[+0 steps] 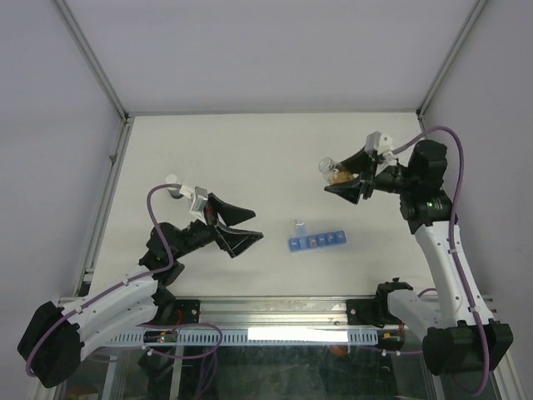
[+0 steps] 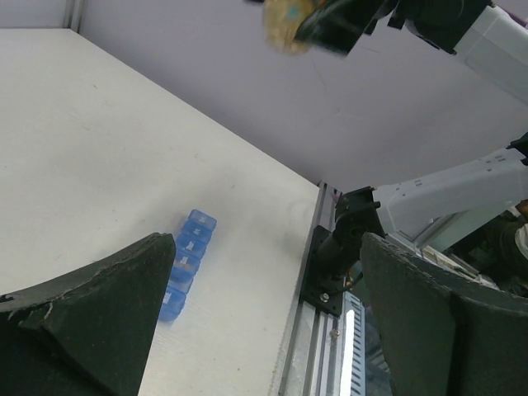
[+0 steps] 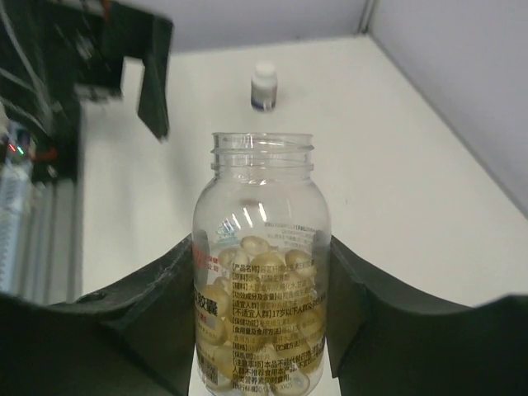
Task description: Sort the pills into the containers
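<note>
The pills (image 3: 257, 326) are yellow capsules inside a clear, uncapped bottle (image 3: 262, 206). My right gripper (image 3: 262, 252) is shut on that bottle and holds it above the right half of the table, where the top view shows the bottle (image 1: 330, 171) tilted in the right gripper (image 1: 344, 185). The containers (image 1: 316, 242) are a blue pill-organiser strip lying mid-table; its second lid from the left stands up. My left gripper (image 1: 239, 223) hovers open and empty to the left of the strip, which also appears as the containers (image 2: 188, 257) past the left finger (image 2: 99, 322).
A small white bottle with a dark band (image 1: 173, 185) stands on the table behind the left arm, and shows as the small bottle (image 3: 264, 85) in the right wrist view. The table's metal front rail (image 2: 326, 330) runs close to the strip.
</note>
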{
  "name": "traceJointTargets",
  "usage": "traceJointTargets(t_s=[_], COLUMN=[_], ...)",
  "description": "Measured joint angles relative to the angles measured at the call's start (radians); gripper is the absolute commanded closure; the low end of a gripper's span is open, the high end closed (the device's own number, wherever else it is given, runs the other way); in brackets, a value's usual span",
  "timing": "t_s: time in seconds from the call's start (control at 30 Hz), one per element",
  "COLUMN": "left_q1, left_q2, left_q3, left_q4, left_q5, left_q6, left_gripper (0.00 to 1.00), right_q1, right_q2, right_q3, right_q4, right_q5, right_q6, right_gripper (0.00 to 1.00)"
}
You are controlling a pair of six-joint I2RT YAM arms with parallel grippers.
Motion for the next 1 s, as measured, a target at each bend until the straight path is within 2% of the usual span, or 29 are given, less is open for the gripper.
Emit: traceJointTargets(t_s=[0.1, 0.17, 0.27, 0.37, 0.53, 1.0], left_q1=[0.000, 0.000, 0.000, 0.000, 0.000, 0.000], left_q2=[-0.032, -0.042, -0.044, -0.041, -0.041, -0.094], left_q3=[-0.029, -0.046, -0.079, -0.101, -0.130, -0.168], left_q4=[0.008, 0.013, 0.018, 0.019, 0.027, 0.026], left_q5=[-0.018, -0.030, -0.055, -0.081, -0.115, -0.155], left_q6=[0.004, 0.006, 0.008, 0.008, 0.008, 0.007], left_gripper=[0.01, 0.01, 0.01, 0.01, 0.01, 0.01], right_q1=[0.002, 0.006, 0.024, 0.063, 0.146, 0.272], right_q2=[0.027, 0.054, 0.087, 0.103, 0.139, 0.254], right_q3=[-0.022, -0.060, -0.138, -0.204, -0.239, -0.245], right_q4=[-0.347, -0.502, -0.673, -0.752, -0.756, -0.669], right_q5=[0.032, 0.063, 0.122, 0.194, 0.294, 0.474], right_q6=[-0.387, -0.572, -0.789, -0.931, -1.021, -1.032], right_gripper=[1.00, 1.00, 1.00, 1.00, 1.00, 1.00])
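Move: The pill box lies far below the right gripper, which still holds the pill bottle: about 33 cm down, 3 cm back and 2 cm to the gripper's right. Its open lid sticks out some 3 cm farther out than the gripper's drop-off line to the box, level with the gripper and 3 cm to its left. The white bottle stands about 37 cm left and 10 cm ahead of the gripper. From the left gripper, the box is roughly 16 cm right, 5 cm ahead and 22 cm below. Lower the right gripper about 27 cm to the pill box, fast at first and then easing, drawing it back some 4 cm on the way. Keep the grip on the bottle and roll its left side down about 40 degrees, so the mouth tips down leftward over the box. Let the empty left gripper sink about 5 cm and edge left, fingers wide open. ##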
